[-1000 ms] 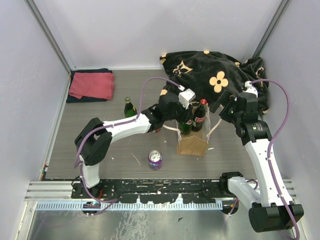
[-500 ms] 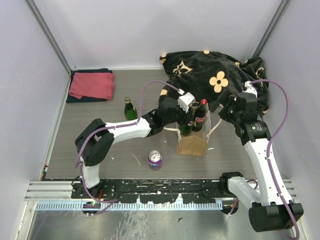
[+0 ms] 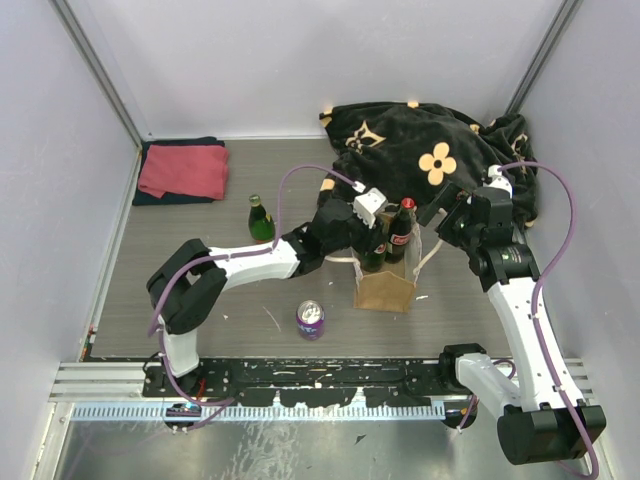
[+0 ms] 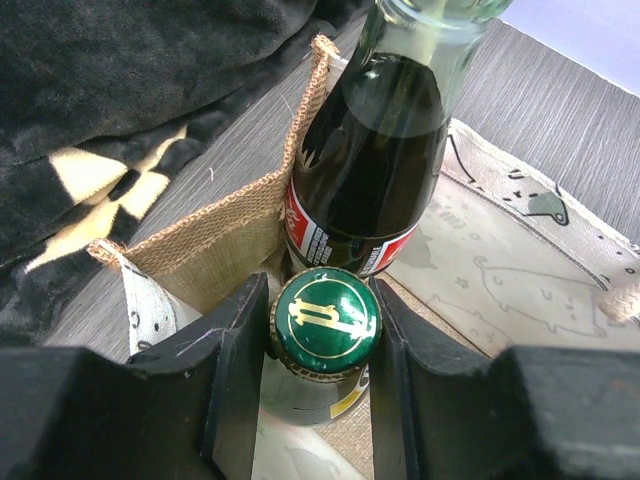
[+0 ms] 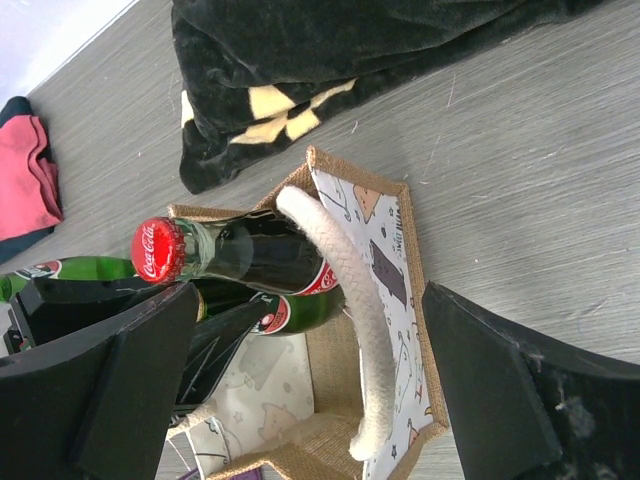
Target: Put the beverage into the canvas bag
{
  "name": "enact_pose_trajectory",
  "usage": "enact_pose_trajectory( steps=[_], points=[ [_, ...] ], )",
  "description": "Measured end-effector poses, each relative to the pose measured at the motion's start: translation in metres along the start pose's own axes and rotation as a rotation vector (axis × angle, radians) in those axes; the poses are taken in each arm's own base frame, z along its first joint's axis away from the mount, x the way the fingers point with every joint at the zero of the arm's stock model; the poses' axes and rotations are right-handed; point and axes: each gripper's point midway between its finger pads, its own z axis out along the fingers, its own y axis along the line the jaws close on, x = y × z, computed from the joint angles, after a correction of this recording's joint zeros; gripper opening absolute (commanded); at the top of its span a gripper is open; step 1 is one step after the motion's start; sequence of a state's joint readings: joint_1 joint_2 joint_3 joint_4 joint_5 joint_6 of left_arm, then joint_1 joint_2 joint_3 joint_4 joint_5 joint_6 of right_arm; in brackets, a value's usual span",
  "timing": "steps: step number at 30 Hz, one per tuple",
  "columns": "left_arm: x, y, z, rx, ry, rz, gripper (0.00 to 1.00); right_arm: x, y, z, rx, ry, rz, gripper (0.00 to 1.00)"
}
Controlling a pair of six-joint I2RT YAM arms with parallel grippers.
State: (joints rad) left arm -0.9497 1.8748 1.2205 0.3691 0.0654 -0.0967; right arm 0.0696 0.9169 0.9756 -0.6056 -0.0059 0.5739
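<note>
The canvas bag (image 3: 385, 288) stands upright mid-table, open at the top, with a cola bottle (image 3: 402, 226) with a red cap inside. My left gripper (image 3: 374, 238) is shut on the cap of a green beverage bottle (image 4: 325, 318), which stands inside the bag (image 4: 228, 232) next to the cola bottle (image 4: 368, 150). My right gripper (image 3: 447, 215) is wide open beside the bag's right side. In its wrist view its fingers (image 5: 115, 385) straddle the bag (image 5: 400, 260) and a cream rope handle (image 5: 345, 290) without touching. The green bottle (image 5: 305, 312) lies under the cola bottle (image 5: 230, 252) there.
A second green bottle (image 3: 260, 218) stands left of the bag. A purple can (image 3: 310, 319) stands in front. A black flower-patterned blanket (image 3: 430, 150) lies behind the bag. A red towel (image 3: 183, 170) lies at the far left.
My left gripper has come down and slightly nearer with the green bottle, sinking it deeper into the bag. The right arm has hardly moved.
</note>
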Motion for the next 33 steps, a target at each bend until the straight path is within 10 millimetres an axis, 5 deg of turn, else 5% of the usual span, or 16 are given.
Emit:
enact_pose_trajectory(
  steps=[9,14,18,33],
  points=[
    [0.002,-0.001,-0.002,0.002,-0.009,0.0,0.0,0.002,-0.001,0.0,0.002,0.003,0.005,1.0],
    [0.002,-0.002,-0.002,0.005,-0.011,0.01,0.59,0.002,-0.001,0.0,0.002,0.003,0.005,1.0],
    [0.01,-0.004,-0.003,0.015,0.02,0.021,0.76,0.002,-0.001,0.001,0.0,0.002,0.006,1.0],
    [0.02,-0.016,-0.006,0.047,0.091,0.017,0.87,0.001,0.0,0.001,-0.005,0.001,0.006,1.0]
  ],
)
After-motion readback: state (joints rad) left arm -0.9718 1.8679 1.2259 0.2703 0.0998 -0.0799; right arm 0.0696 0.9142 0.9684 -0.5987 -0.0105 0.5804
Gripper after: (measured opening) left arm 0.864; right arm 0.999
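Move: The left gripper holds the green bottle by its neck, the bottle's middle about 7 cm below the hand point. The canvas bag's middle is roughly 4 cm to the right, 2 cm back and 8 cm below. The cola bottle stands about 6 cm right and 2 cm ahead, its middle 4 cm lower. From the idle right gripper, the green bottle is some 19 cm left, about level fore-and-aft, and 15 cm lower. Hold the left gripper nearly still over the bag at first, still pinching the green bottle's neck beside the cola bottle. Then open the fingers wide to let the bottle go, easing the hand back towards the robot about 2 cm and down about 1.5 cm around the cap, with only a slight wrist tilt. ##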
